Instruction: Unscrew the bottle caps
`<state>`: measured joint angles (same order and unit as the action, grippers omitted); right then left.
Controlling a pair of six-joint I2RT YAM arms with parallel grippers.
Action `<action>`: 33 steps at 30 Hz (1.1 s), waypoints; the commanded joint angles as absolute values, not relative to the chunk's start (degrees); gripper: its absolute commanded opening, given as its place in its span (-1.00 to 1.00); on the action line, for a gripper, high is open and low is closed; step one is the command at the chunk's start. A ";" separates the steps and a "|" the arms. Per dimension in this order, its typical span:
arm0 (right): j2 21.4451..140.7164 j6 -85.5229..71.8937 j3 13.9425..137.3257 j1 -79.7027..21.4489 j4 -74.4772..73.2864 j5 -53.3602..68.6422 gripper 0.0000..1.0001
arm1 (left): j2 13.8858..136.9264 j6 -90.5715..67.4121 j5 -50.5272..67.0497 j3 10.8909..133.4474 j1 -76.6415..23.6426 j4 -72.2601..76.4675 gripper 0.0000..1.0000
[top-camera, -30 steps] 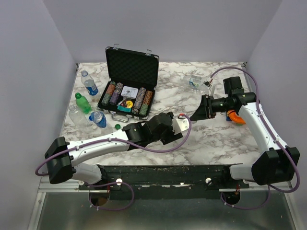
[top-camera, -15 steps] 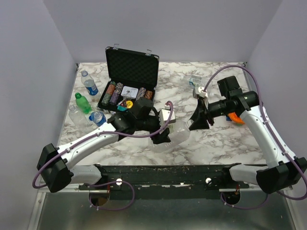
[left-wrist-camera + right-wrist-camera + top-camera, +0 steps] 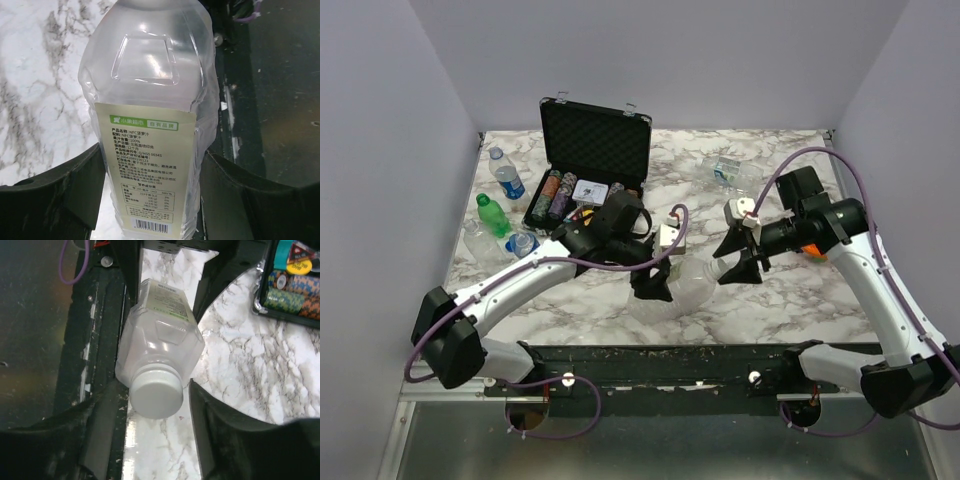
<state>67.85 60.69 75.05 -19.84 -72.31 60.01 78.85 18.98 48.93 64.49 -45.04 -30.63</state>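
Note:
My left gripper (image 3: 656,284) is shut on a clear bottle (image 3: 685,285) with a pale label (image 3: 145,165), holding it by the lower body above the table's near edge. The bottle lies roughly level, its neck pointing right. In the right wrist view its white cap (image 3: 156,394) sits between the fingers of my right gripper (image 3: 153,390), which is open, with a gap showing on the right side of the cap. From above, the right gripper (image 3: 732,262) stands just right of the bottle's neck.
An open black chip case (image 3: 592,150) with poker chips stands at the back. Left of it are a green bottle (image 3: 492,215) and blue-labelled bottles (image 3: 507,181). Another clear bottle (image 3: 728,170) lies at the back right. An orange object (image 3: 810,246) sits under the right arm.
The left arm lifted the bottle and rolled it. The right arm moved up toward it, and its jaws opened wider around the cap.

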 commanded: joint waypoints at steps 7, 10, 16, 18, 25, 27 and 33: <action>65.56 33.43 81.38 -20.04 -64.25 56.08 0.85 | 67.95 19.08 23.58 55.73 -50.00 -21.63 -1.00; 65.48 24.64 82.35 -19.43 -62.50 54.06 0.90 | 65.49 17.50 14.88 53.10 -53.78 -19.43 -1.00; 60.56 3.79 75.51 -18.20 -49.76 40.44 1.00 | 62.32 12.40 -1.90 49.14 -61.16 -14.07 -1.00; 59.86 3.43 73.22 -17.41 -48.78 42.00 1.00 | 61.96 11.34 -7.18 48.26 -63.01 -12.57 -1.00; 58.36 8.43 67.41 -13.54 -47.46 55.18 1.00 | 62.40 9.75 -17.21 45.79 -67.41 -7.65 -1.00; 58.36 8.44 66.54 -12.75 -47.02 56.33 1.00 | 62.67 9.75 -19.15 45.70 -68.20 -6.68 -1.00; 60.11 6.86 64.87 -11.60 -45.62 57.57 1.00 | 63.72 10.98 -25.48 45.79 -70.49 -3.69 -1.00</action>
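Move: The juice bottle's white cap sits right at the right fingertips, about 1 cm to the left of and 1 cm below the hand point, the fingers already loosening around it. From the left hand, which holds the bottle's body, the cap is some 14 cm to the right, 4 cm ahead and 4 cm higher. From the right hand, the clear bottle lies about 36 cm ahead, 7 cm right and 23 cm below. Open the right gripper wide to free the cap, lift it about 5 cm, then take it forward some 3 cm and let it sink most of the way back, winding the wrist back with a clockwise turn of about 35 degrees. Meanwhile keep the left grip on the bottle and swing it counter-clockwise about 35 degrees while rolling its forward side up, easing that hand forward 3 cm and a little left. ##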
